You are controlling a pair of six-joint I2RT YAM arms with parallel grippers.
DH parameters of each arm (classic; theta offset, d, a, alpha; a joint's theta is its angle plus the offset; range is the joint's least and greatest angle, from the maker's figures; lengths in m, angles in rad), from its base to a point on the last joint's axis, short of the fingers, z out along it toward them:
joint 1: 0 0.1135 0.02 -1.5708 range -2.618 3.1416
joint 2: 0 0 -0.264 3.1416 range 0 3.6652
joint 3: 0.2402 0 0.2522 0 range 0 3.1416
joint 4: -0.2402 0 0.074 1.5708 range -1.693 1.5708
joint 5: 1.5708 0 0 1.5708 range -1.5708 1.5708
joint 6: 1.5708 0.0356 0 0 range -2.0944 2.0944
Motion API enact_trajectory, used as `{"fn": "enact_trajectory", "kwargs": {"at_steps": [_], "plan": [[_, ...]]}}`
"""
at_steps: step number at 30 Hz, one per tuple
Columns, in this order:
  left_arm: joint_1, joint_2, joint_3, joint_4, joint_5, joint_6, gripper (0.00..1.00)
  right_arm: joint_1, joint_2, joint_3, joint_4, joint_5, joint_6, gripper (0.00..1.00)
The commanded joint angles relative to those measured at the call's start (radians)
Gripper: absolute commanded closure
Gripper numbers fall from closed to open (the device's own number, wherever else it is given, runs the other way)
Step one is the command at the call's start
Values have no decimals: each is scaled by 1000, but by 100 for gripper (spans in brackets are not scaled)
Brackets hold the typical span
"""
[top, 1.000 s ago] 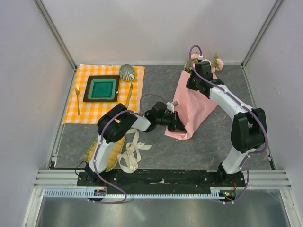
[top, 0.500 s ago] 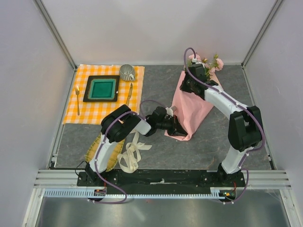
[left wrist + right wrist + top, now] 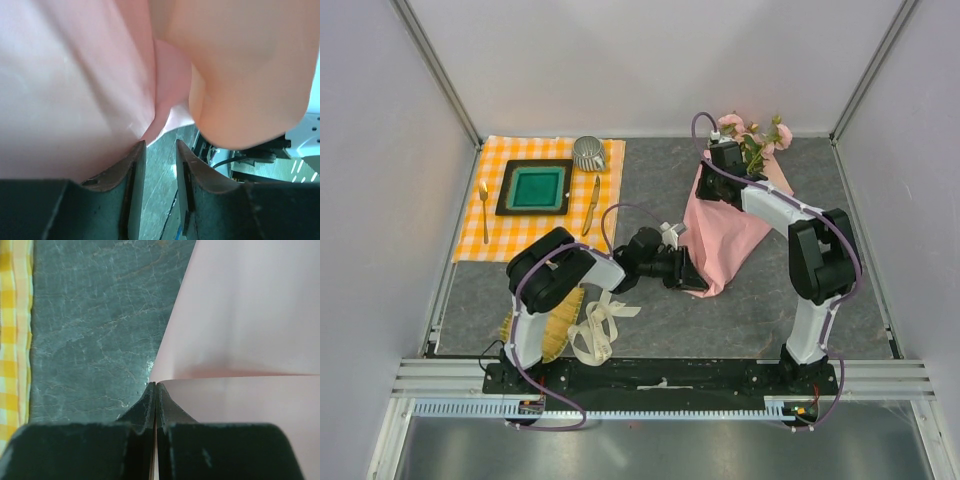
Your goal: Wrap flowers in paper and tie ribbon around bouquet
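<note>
The pink paper (image 3: 735,235) lies folded into a cone around the flowers (image 3: 752,134), whose pale pink blooms and green stems stick out at its far end. My right gripper (image 3: 712,190) sits at the cone's upper left edge. In the right wrist view this right gripper (image 3: 155,385) is shut on a thin edge of the paper (image 3: 250,305). My left gripper (image 3: 695,283) is at the cone's near tip. Seen from the left wrist, the left gripper (image 3: 160,147) stands open with only table in the gap and the paper (image 3: 65,75) just beyond its tips. The cream ribbon (image 3: 600,325) lies looped near the left arm's base.
An orange-checked cloth (image 3: 535,225) at the far left carries a green tray (image 3: 534,187), a metal cup (image 3: 588,153), a fork (image 3: 484,210) and a knife (image 3: 591,200). A yellow-green woven mat (image 3: 545,330) lies beside the ribbon. White walls enclose the grey table (image 3: 650,190).
My left gripper has opened and let go of the cone's near tip. The right gripper has moved lower and slightly left.
</note>
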Motion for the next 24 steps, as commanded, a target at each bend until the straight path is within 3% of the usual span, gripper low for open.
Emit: {"fn": "enact_trajectory", "kwargs": {"at_steps": [1, 6, 9, 10, 12, 16, 24], "plan": [[-9, -67, -132, 201, -59, 46, 62, 1, 43, 61, 44, -57, -82, 100], [-4, -162, -240, 286, -148, 34, 60, 0, 86, 64, 49, -36, -82, 100], [7, -257, -244, 177, -177, 51, 55, 1, 93, 62, 40, 74, -41, 100], [11, -277, -214, 137, -185, 55, 47, 1, 96, 64, 31, 123, -30, 100], [25, -309, -159, -29, -203, 74, 43, -2, 100, 68, 28, 161, 10, 100], [36, -288, -16, -142, -186, 109, 34, -2, 119, 93, 20, 193, 62, 100], [54, -153, 171, -312, -205, 179, 34, -2, 143, 166, -8, 208, 111, 100]]}}
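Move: The paper's lower end is about 4 cm ahead of the left gripper, roughly 2 cm to its right and some 3 cm below; the ribbon is around 10 cm back and 25 cm to its left, about 4 cm below. The flower heads lie some 16 cm ahead of the right gripper, 13 cm to its right and 6 cm lower; from that hand the paper's lower end is about 22 cm straight back and 9 cm below. Draw the left gripper about 4 cm left and slightly back and down, out from the paper's lower end, then lift it some 10 cm while swinging forward and a little right over the paper, fingers opening wider. Keep the right fingers shut on the flap corner, lower them about 3.5 cm, then ease forward and right towards the flower heads, turning clockwise. ##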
